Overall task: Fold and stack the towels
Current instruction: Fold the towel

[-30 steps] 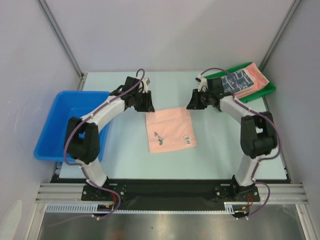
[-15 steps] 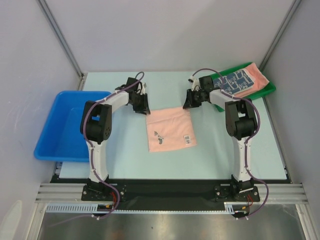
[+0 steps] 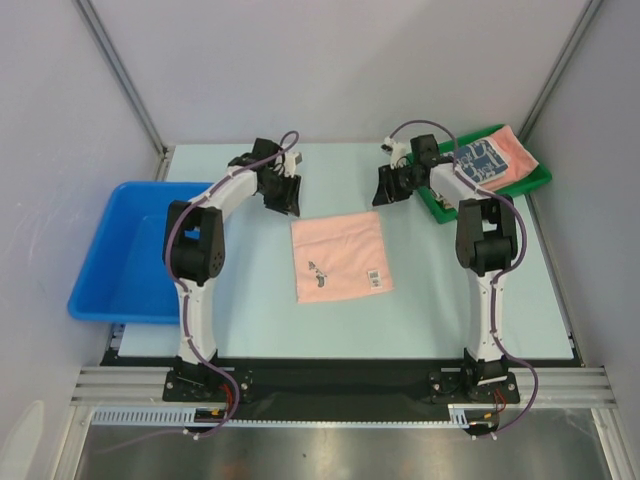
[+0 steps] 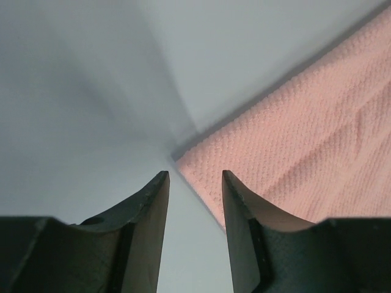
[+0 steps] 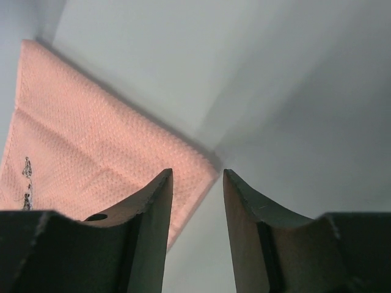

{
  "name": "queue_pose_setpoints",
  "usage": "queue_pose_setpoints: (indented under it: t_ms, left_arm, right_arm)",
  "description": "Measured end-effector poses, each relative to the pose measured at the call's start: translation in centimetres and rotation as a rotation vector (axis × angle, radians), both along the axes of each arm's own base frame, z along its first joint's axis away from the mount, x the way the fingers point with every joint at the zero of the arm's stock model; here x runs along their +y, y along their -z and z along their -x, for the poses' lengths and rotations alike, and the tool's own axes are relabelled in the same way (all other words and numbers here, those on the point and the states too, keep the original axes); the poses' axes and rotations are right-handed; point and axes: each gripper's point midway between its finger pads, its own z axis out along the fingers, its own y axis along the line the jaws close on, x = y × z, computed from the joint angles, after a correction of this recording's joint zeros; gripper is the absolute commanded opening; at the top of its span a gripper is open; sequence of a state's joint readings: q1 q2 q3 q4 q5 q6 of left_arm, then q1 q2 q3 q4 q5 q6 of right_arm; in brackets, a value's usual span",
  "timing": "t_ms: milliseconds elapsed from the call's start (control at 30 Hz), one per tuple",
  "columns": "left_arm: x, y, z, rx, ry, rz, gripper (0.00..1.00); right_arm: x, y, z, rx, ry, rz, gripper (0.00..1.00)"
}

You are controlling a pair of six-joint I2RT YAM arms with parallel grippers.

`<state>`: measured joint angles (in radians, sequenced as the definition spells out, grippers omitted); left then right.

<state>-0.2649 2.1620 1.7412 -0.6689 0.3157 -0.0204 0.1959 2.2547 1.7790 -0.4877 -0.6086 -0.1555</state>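
Observation:
A salmon-pink towel (image 3: 340, 256) lies flat in the middle of the table, with a small print and a label on its near half. My left gripper (image 3: 285, 199) hangs open just beyond its far left corner. In the left wrist view that gripper (image 4: 195, 177) has nothing between its fingers and the towel (image 4: 305, 134) corner lies under the tips. My right gripper (image 3: 384, 192) stands open by the far right corner. In the right wrist view that gripper (image 5: 197, 174) is also empty above the towel (image 5: 91, 140). A dark blue patterned towel (image 3: 478, 155) rests on another salmon towel (image 3: 514, 152).
The two stacked towels sit in a green tray (image 3: 530, 183) at the back right. A blue bin (image 3: 105, 290) stands at the left table edge. Grey walls close in the back and both sides.
Both grippers have opened and drawn back a little from the towel's far corners. The towel lies flat where it was.

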Motion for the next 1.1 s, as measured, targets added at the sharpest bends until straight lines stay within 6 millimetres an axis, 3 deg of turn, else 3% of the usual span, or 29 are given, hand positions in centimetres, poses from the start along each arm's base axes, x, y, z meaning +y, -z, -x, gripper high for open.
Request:
queue_pose_setpoints:
  t_ms: [167, 367, 533, 600, 667, 800, 1000, 1100]
  left_arm:
    - [0.0, 0.2, -0.6, -0.021, 0.077, -0.019, 0.47]
    - [0.0, 2.9, -0.4, 0.031, 0.128, -0.038, 0.47]
    - [0.0, 3.2, -0.4, 0.037, 0.156, -0.037, 0.46]
    - [0.0, 3.2, -0.4, 0.037, 0.165, -0.038, 0.43]
    - [0.0, 3.2, -0.5, 0.039, 0.173, -0.04, 0.36]
    - [-0.1, 3.3, -0.7, 0.036, 0.192, -0.035, 0.31]
    - [-0.4, 3.5, -0.5, 0.043, 0.212, -0.023, 0.02]
    - [-0.4, 3.5, -0.4, 0.045, 0.221, -0.022, 0.0]
  right_arm:
    - [-0.7, -0.9, -1.3, -0.026, -0.06, -0.004, 0.46]
    - [-0.3, 1.3, -0.5, 0.033, -0.134, -0.009, 0.43]
    - [0.3, 2.3, 0.2, 0.078, -0.18, -0.039, 0.4]
    - [0.3, 2.4, 0.2, 0.081, -0.189, -0.035, 0.33]
    - [0.3, 2.6, 0.2, 0.088, -0.196, -0.034, 0.29]
    - [0.2, 2.8, 0.5, 0.097, -0.206, -0.033, 0.24]
    - [0.1, 2.9, 0.8, 0.103, -0.218, -0.027, 0.1]
    - [0.1, 2.9, 0.8, 0.103, -0.219, -0.026, 0.04]
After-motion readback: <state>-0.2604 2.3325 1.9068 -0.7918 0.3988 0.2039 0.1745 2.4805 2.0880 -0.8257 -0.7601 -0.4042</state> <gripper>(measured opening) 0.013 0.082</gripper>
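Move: The left hand hovers over the towel's far-left corner, which lies roughly 4 cm below it and about 1 cm to its right. The right hand is over the far-right corner, about 3 cm below and 1 cm nearer the base. From the right hand the near-right corner lies some 22 cm back and 3 cm to the right, and the green tray about 9 cm ahead and 21 cm to the right. Down to the table go both hands, about 3 cm each: the left nearly straight onto the towel's far-left corner, turning clockwise, the right first up and forward a centimetre, then down and back onto the far-right corner, turning counter-clockwise, each by some 10 to 15 degrees. Once low, both close from about half open and pinch their corners. ##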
